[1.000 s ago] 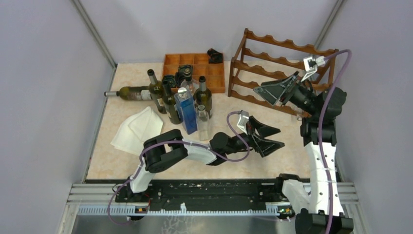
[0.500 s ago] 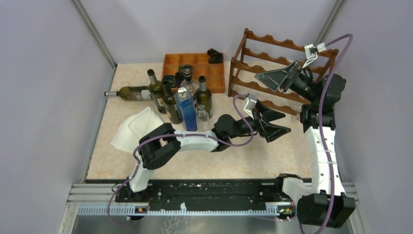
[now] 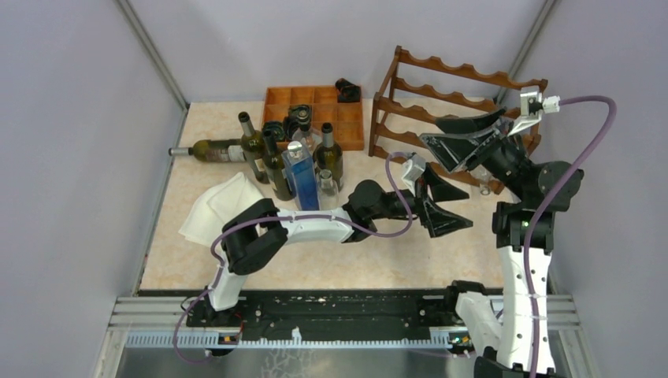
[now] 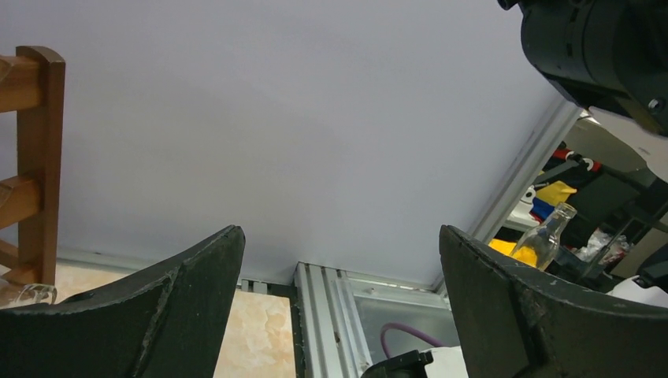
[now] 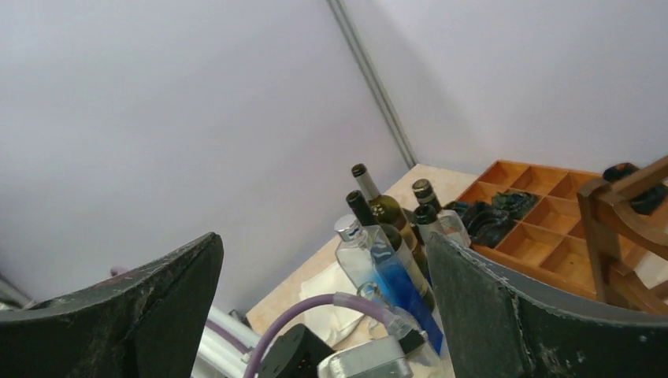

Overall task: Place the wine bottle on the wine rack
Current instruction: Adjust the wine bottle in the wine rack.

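Note:
The reddish-brown wine rack (image 3: 461, 87) stands at the back right; its end post (image 4: 38, 157) shows in the left wrist view and a corner (image 5: 622, 209) in the right wrist view. Several dark green wine bottles (image 3: 276, 167) stand in a cluster at left centre (image 5: 378, 213), and one lies on its side (image 3: 214, 149). My left gripper (image 3: 470, 210) is open and empty just in front of the rack's foot, pointing right (image 4: 340, 236). My right gripper (image 3: 432, 130) hangs open and empty in front of the rack's middle tiers, facing the bottles (image 5: 323, 240).
A blue-and-clear square bottle (image 3: 301, 181) and a small clear bottle (image 3: 328, 198) stand among the wine bottles. An orange compartment tray (image 3: 346, 134) with black pieces sits behind them. A white cloth (image 3: 220, 206) lies at the left. Grey walls close in all round.
The left arm has stretched to the right, bringing its open gripper near the rack's foot. The right arm has lifted and turned its wrist in front of the rack. Both grippers stayed open.

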Robot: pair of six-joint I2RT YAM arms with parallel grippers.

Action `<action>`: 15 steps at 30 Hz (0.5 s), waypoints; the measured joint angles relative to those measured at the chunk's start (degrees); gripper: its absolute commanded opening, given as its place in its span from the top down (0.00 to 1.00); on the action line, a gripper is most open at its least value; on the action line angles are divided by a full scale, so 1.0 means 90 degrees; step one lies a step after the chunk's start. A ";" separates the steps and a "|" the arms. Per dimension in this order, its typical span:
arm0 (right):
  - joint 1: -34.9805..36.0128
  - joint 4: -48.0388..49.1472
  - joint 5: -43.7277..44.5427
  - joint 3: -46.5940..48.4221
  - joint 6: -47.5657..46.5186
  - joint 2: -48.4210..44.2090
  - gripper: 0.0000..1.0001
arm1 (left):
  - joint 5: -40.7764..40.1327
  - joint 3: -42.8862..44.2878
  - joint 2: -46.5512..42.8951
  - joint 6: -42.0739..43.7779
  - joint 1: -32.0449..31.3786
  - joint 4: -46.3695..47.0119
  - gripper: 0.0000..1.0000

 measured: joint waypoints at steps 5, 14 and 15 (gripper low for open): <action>-0.0017 -0.2011 0.1292 0.0466 -0.0981 -0.0126 0.02 | 0.0221 -0.0267 -0.0070 0.0080 0.0058 0.0272 0.01; 0.0335 -0.5032 0.5105 0.1112 -0.2783 -0.0549 0.02 | 0.0469 -0.2611 -0.1222 0.0590 0.0289 0.0760 0.01; 0.0359 -0.5146 0.5384 0.1003 -0.2897 -0.0580 0.02 | 0.0454 -0.2854 -0.1477 0.0738 0.0282 0.0697 0.01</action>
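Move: The clear wine bottle, lying neck towards me in the rack's lowest row, is about 26 cm ahead of my right hand, 27 cm to its right and some 41 cm below. The rack's middle is roughly 34 cm ahead and 14 cm to the right; the nearest dark standing bottle is about 19 cm ahead and 21 cm to the left. From my left hand the wine bottle lies some 33 cm ahead, 22 cm right and 24 cm down. I swing my empty right hand about 12 cm to the right over the table towards the wine bottle's end of the rack, sinking some 6 cm, and turn it about 50 degrees clockwise while tipping the fingers down. My left hand draws back out to the left about 8 cm and drops some 5 cm. Both grippers stay wide open and touch nothing. ##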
